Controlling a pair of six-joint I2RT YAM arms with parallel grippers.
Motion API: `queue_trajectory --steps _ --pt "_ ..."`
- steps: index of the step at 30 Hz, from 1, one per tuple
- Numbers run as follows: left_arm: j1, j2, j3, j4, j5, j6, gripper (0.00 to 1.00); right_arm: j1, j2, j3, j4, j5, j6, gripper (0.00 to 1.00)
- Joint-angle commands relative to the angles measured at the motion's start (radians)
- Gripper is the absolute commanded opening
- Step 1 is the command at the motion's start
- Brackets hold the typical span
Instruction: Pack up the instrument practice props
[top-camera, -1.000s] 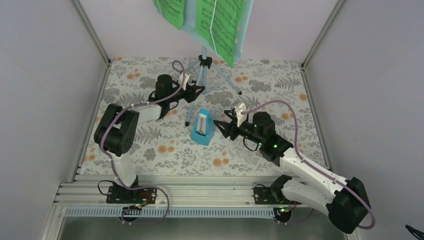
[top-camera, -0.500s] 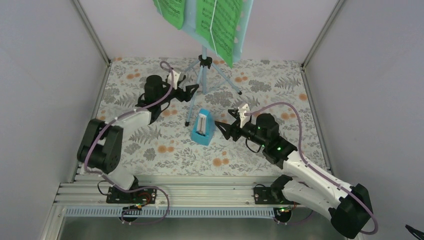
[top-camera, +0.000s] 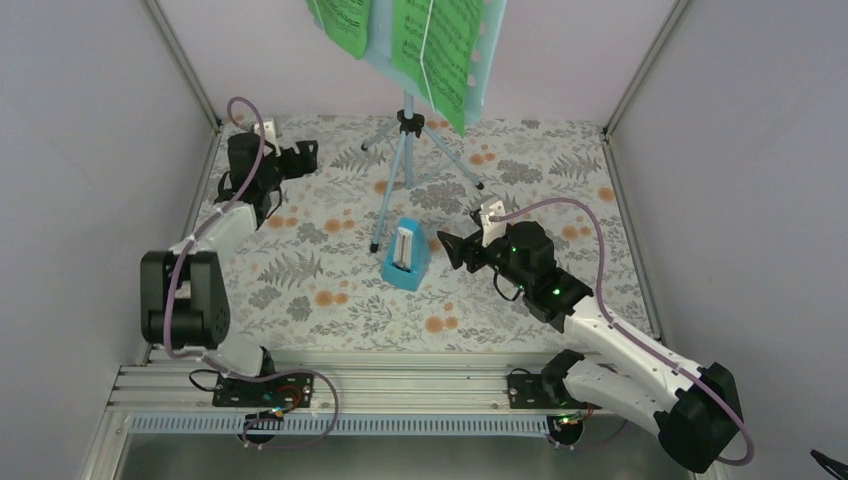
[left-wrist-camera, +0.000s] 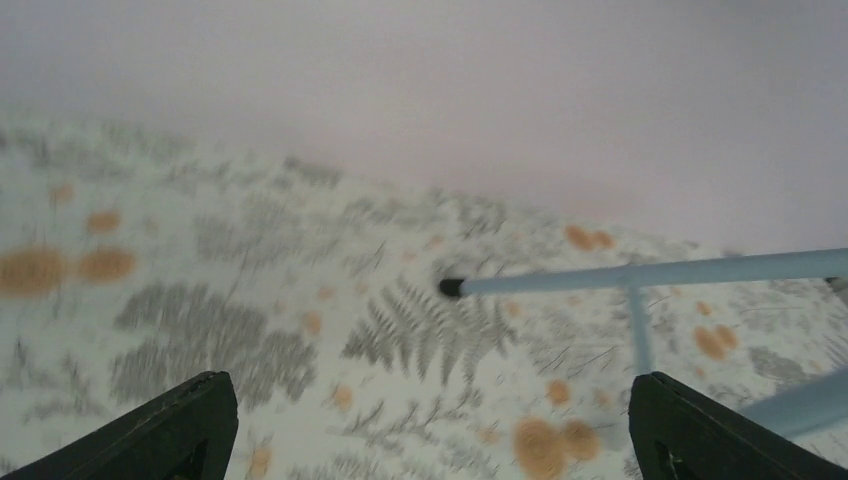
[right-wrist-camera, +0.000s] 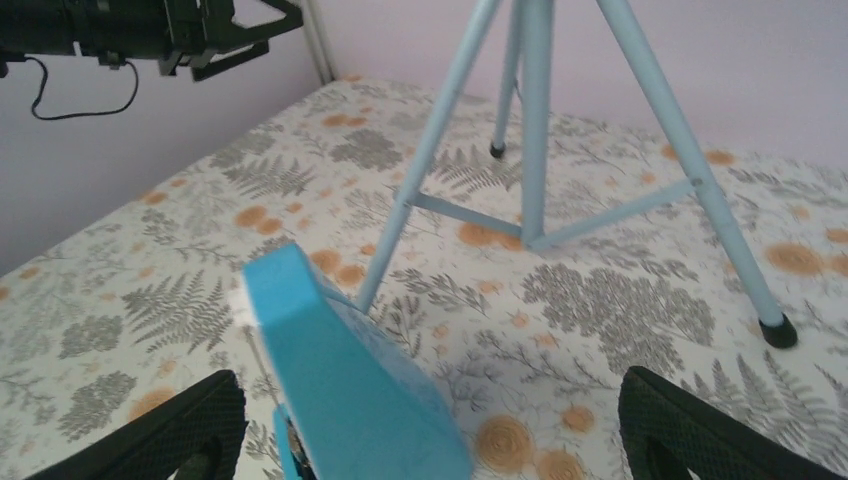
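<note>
The pale blue music stand (top-camera: 404, 160) stands on its tripod at the back of the table, its desk holding the green sheet-music pages (top-camera: 435, 50). In front of it sits the blue metronome (top-camera: 405, 256) with its white face. My left gripper (top-camera: 305, 158) is open and empty near the far-left corner, well left of the stand. The left wrist view shows one stand leg (left-wrist-camera: 640, 275) beyond that gripper (left-wrist-camera: 430, 440). My right gripper (top-camera: 448, 250) is open just right of the metronome. In the right wrist view the metronome (right-wrist-camera: 350, 390) fills the space ahead of my wide-apart right gripper (right-wrist-camera: 430, 440), untouched.
A floral cloth (top-camera: 330, 290) covers the table. Pale walls (top-camera: 90, 150) close it in on the left, back and right. The tripod legs (right-wrist-camera: 700, 190) spread over the cloth behind the metronome. The left arm's gripper (right-wrist-camera: 240, 35) shows high in the right wrist view.
My left arm swung away from the stand's legs to the far-left corner and its jaws opened wide. The right gripper opened wider and stayed beside the metronome.
</note>
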Motion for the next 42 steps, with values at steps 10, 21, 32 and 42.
queue_trajectory --steps 10,21,32,42 --pt "0.119 0.495 0.4 -0.157 0.126 -0.163 0.85 -0.056 -0.006 -0.041 0.009 0.029 0.076 0.9" --pt "0.144 0.955 1.105 -0.523 0.202 -0.12 0.78 -0.081 -0.03 -0.026 -0.026 0.015 0.062 0.9" --pt "0.141 1.199 1.413 -0.597 0.305 -0.168 0.76 -0.087 -0.035 -0.044 -0.04 0.006 0.088 0.9" --pt "0.124 1.283 1.463 -0.484 0.403 -0.255 0.75 -0.089 -0.031 -0.047 -0.039 -0.007 0.098 0.9"
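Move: A clear plastic piece lies flat by the back wall, roughly 29 cm ahead of the left hand, 5 cm to its right and 22 cm below. The music stand's far-left foot is about 24 cm ahead and 8 cm to the right, down on the table, while its pole stands some 9 cm ahead and 20 cm right. From the right hand, the clear piece is around 50 cm ahead and 27 cm left, 24 cm down. Forward and down goes the empty left hand, some 21 cm out and 17 cm lower, passing left of the music stand towards the clear piece; it bows a little left on the way, then stops advancing and only sinks. The wrist tips down and rolls its left side under, the fingers narrowing slightly but staying well open. The right hand drifts about 3 cm right, sinking slightly. ##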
